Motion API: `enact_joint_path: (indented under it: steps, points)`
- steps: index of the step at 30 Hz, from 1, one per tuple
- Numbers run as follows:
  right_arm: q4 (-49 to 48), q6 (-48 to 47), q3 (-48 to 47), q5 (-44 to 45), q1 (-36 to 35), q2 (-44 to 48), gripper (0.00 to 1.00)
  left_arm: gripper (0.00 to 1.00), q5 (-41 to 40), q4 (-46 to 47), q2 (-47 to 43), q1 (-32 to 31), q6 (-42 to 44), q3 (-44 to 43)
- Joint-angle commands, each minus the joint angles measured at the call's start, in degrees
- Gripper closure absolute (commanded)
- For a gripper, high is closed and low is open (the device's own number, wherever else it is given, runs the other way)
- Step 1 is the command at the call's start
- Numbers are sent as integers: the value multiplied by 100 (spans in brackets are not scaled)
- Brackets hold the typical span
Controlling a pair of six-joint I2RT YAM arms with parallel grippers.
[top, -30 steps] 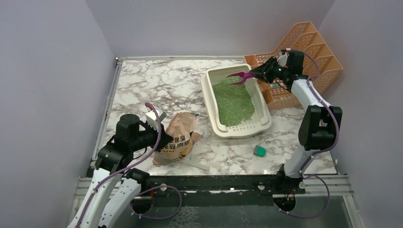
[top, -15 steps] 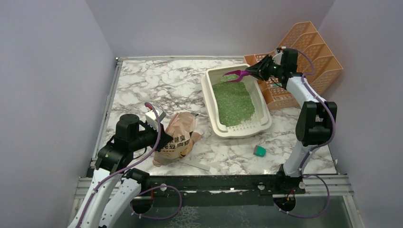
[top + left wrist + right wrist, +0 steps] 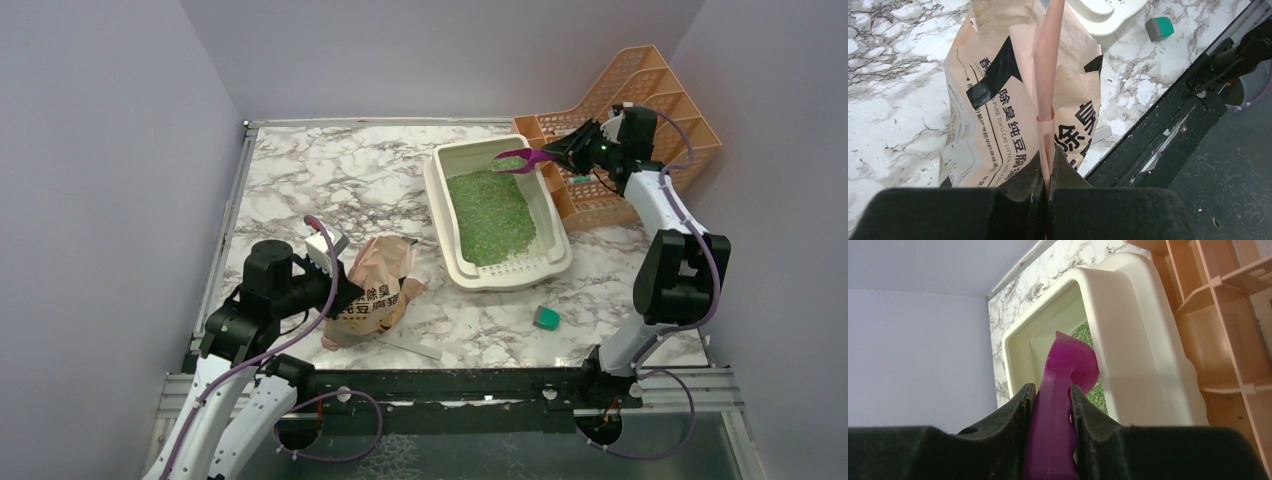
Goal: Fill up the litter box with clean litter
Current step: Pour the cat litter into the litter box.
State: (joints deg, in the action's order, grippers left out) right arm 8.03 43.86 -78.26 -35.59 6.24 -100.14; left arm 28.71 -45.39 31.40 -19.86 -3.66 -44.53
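Note:
The cream-white litter box (image 3: 437, 190) (image 3: 1148, 330) stands at the back right of the marble table, with green clean litter (image 3: 488, 214) (image 3: 1098, 390) spread across its floor. My right gripper (image 3: 572, 150) (image 3: 1053, 387) is shut on the handle of a magenta scoop (image 3: 524, 161) (image 3: 1068, 365). The scoop hangs over the box's far right corner with green granules in its bowl. My left gripper (image 3: 345, 292) (image 3: 1048, 167) is shut on a fold of the tan paper litter bag (image 3: 375, 290) (image 3: 998, 100), which stands near the front left.
An orange mesh file rack (image 3: 650, 105) (image 3: 1228, 330) stands to the right of the litter box, close to the right arm. A small teal block (image 3: 546, 318) (image 3: 1159, 28) lies on the marble in front of the box. Grey walls close in the left, back and right sides.
The right gripper has drawn the scoop to the right and slightly back along the box's far end, and the scoop now shows green granules in it. The left arm and bag have not moved.

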Motion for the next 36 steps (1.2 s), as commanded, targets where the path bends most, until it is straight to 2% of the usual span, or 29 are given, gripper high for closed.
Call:
enact_joint_path:
  steps: [1,14,21,25,32,36]
  points:
    - [246,-313,310,148,235,577,99,100,-76,-67,-62,35,-21,68]
    - [1157,-892,1579,-34,298,2208,99,100,-29,-62,-120,49,-11,76]
    - [1845,-1328,1662,419,337,2838,99,100,-6,-65,-147,51,12,76]
    - [1483,-1111,1396,232,369,2495,99,100,-14,-61,-138,52,9,76]
    - [91,-181,849,-391,369,1304,99,100,-90,-67,-151,52,-33,76]
    - [-61,-39,125,-460,369,556,99,100,-119,-59,-123,69,-50,76]
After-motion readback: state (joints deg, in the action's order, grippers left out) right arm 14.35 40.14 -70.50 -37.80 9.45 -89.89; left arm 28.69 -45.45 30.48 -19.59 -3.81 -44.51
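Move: The right hand holds the purple scoop above the box's right rim, with the litter box's middle about 10 cm to its left, 6 cm back and 16 cm below. The peach rack stands some 15 cm to the hand's right and 2 cm farther out, and the green block lies about 30 cm back and 2 cm right. From the left hand, the box's middle is some 28 cm ahead and 30 cm right. Keeping its grip on the scoop handle, the right hand sweeps quickly back along the litter box's right side, about 13 cm towards the robot, then reverses and drives forward some 7 cm, drifting a little right overall. The scoop keeps pointing forward, left and down over the litter while the wrist rolls about 10 degrees, left side dropping, and rolls back on the return; the fingers keep their gap. ##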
